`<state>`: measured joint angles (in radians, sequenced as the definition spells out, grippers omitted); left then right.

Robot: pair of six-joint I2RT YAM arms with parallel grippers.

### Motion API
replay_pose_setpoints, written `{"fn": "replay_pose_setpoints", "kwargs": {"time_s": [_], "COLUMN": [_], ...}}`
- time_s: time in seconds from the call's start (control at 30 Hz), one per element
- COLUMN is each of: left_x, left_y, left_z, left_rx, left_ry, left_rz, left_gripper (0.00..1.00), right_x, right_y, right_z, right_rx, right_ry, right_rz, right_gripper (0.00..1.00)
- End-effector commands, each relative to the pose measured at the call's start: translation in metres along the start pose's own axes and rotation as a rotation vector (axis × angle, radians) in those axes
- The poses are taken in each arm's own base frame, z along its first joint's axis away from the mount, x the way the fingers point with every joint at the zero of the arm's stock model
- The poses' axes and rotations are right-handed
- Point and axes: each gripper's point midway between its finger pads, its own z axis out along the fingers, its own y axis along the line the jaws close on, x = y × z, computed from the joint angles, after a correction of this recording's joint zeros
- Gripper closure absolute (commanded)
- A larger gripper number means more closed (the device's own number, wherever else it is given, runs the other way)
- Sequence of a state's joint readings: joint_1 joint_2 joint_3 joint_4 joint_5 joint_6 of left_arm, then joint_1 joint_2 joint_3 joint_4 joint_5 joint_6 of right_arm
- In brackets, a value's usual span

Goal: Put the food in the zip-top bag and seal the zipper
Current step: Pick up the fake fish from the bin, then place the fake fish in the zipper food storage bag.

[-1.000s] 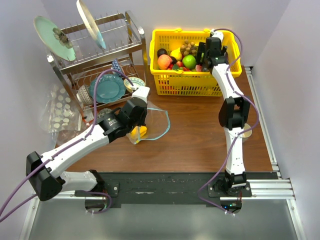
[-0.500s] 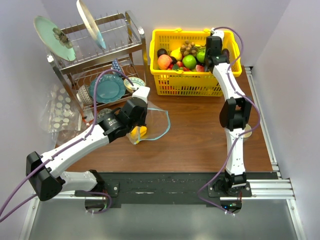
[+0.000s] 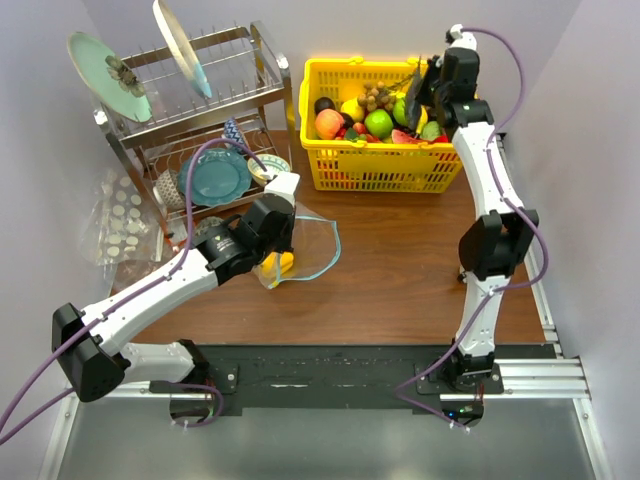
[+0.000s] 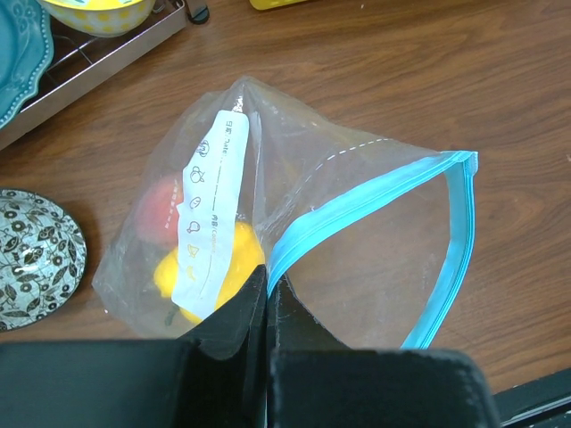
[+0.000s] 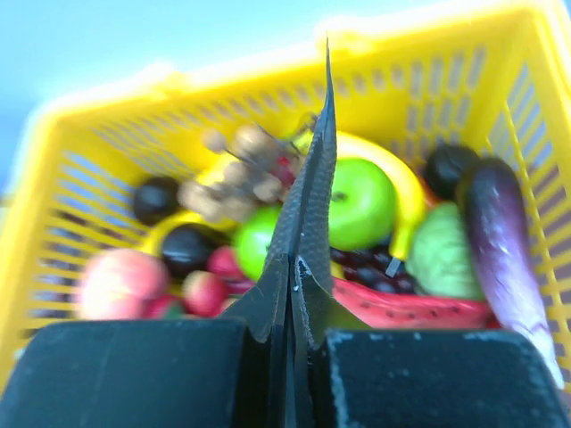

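Note:
The clear zip-top bag (image 4: 294, 152) lies on the table with its mouth agape; a yellow piece (image 4: 227, 267) and a red piece (image 4: 159, 207) of food are inside. Its teal zipper (image 4: 451, 259) loops round the opening. My left gripper (image 4: 266, 281) is shut on the bag's rim at the zipper, and in the top view (image 3: 277, 255) it is over the bag (image 3: 312, 243). More food fills the yellow basket (image 3: 375, 172): peach (image 3: 329, 123), green apple (image 5: 361, 203), eggplant (image 5: 500, 232), watermelon slice (image 5: 401, 308). My right gripper (image 5: 325, 80) hangs shut above it with a grey toy fish between its fingers (image 3: 421, 88).
A metal dish rack (image 3: 200, 110) with plates stands at the back left, a teal plate (image 3: 212, 177) on its lower shelf. A patterned dish (image 4: 36, 259) sits left of the bag. Crinkled dotted plastic (image 3: 120, 225) lies by the left wall.
My right gripper has closed from open and lifted up and to the right out of the basket, with a grey toy fish in it. The left arm and bag have stayed put.

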<state>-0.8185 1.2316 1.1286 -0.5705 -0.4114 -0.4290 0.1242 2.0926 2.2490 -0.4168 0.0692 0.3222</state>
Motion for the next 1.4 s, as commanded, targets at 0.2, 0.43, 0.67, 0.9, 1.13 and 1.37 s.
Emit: {"fn": "replay_pose_setpoints", "kwargs": {"time_s": [0.2,0.43,0.67,0.9,1.13,1.37], "left_x": [-0.015,-0.020,-0.019,-0.021,-0.023,-0.022], "left_y": [0.003,0.000,0.000,-0.003,-0.006,-0.010], "left_z": [-0.017,-0.017,-0.017,-0.013,-0.007,0.000], "left_rx": [0.018,0.031,0.036,0.037,0.037,0.043], "left_ry": [-0.063,-0.078,-0.075,-0.082,-0.086,-0.076], "left_rz": [-0.058,-0.065,-0.066,-0.069,-0.060,-0.053], "left_gripper": [1.00,1.00,1.00,1.00,1.00,1.00], "right_x": [-0.077,-0.028,0.015,0.086,0.141,0.157], "right_y": [0.080,0.108,0.111,0.100,0.100,0.107], "right_z": [-0.092,-0.147,-0.210,-0.268,-0.315,-0.365], "right_rx": [-0.377,-0.607,-0.718,-0.786,-0.831,-0.899], "right_ry": [-0.135,0.034,0.140,0.309,0.463,0.530], "right_rz": [0.111,0.178,0.229,0.251,0.332,0.306], "right_gripper": [1.00,1.00,1.00,1.00,1.00,1.00]}}
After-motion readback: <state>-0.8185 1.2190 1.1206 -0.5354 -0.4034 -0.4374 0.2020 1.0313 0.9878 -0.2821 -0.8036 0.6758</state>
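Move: Back from the right hand, which already holds the fake fish above the bin, the zip-top bag's open mouth lies about 39 cm nearer the base, 28 cm to the left and 18 cm lower. The bin's middle is 2 cm back, 8 cm left, 20 cm below; the yellow pepper in the bag 45 cm back, 38 cm left; the bowl 20 cm back, 41 cm left. From the left hand the mouth is level ahead, 7 cm right and 5 cm down. Lifting roughly 8 cm while starting back, the right hand carries the pinched fish out over the bin's front wall, then draws it back about 36 cm in all and leftward, sinking after the first rise, towards the bag's mouth. The wrist turns some 45 degrees counter-clockwise, rolls left side up and tips down a little; the left fingers keep their pinch on the zipper edge. ##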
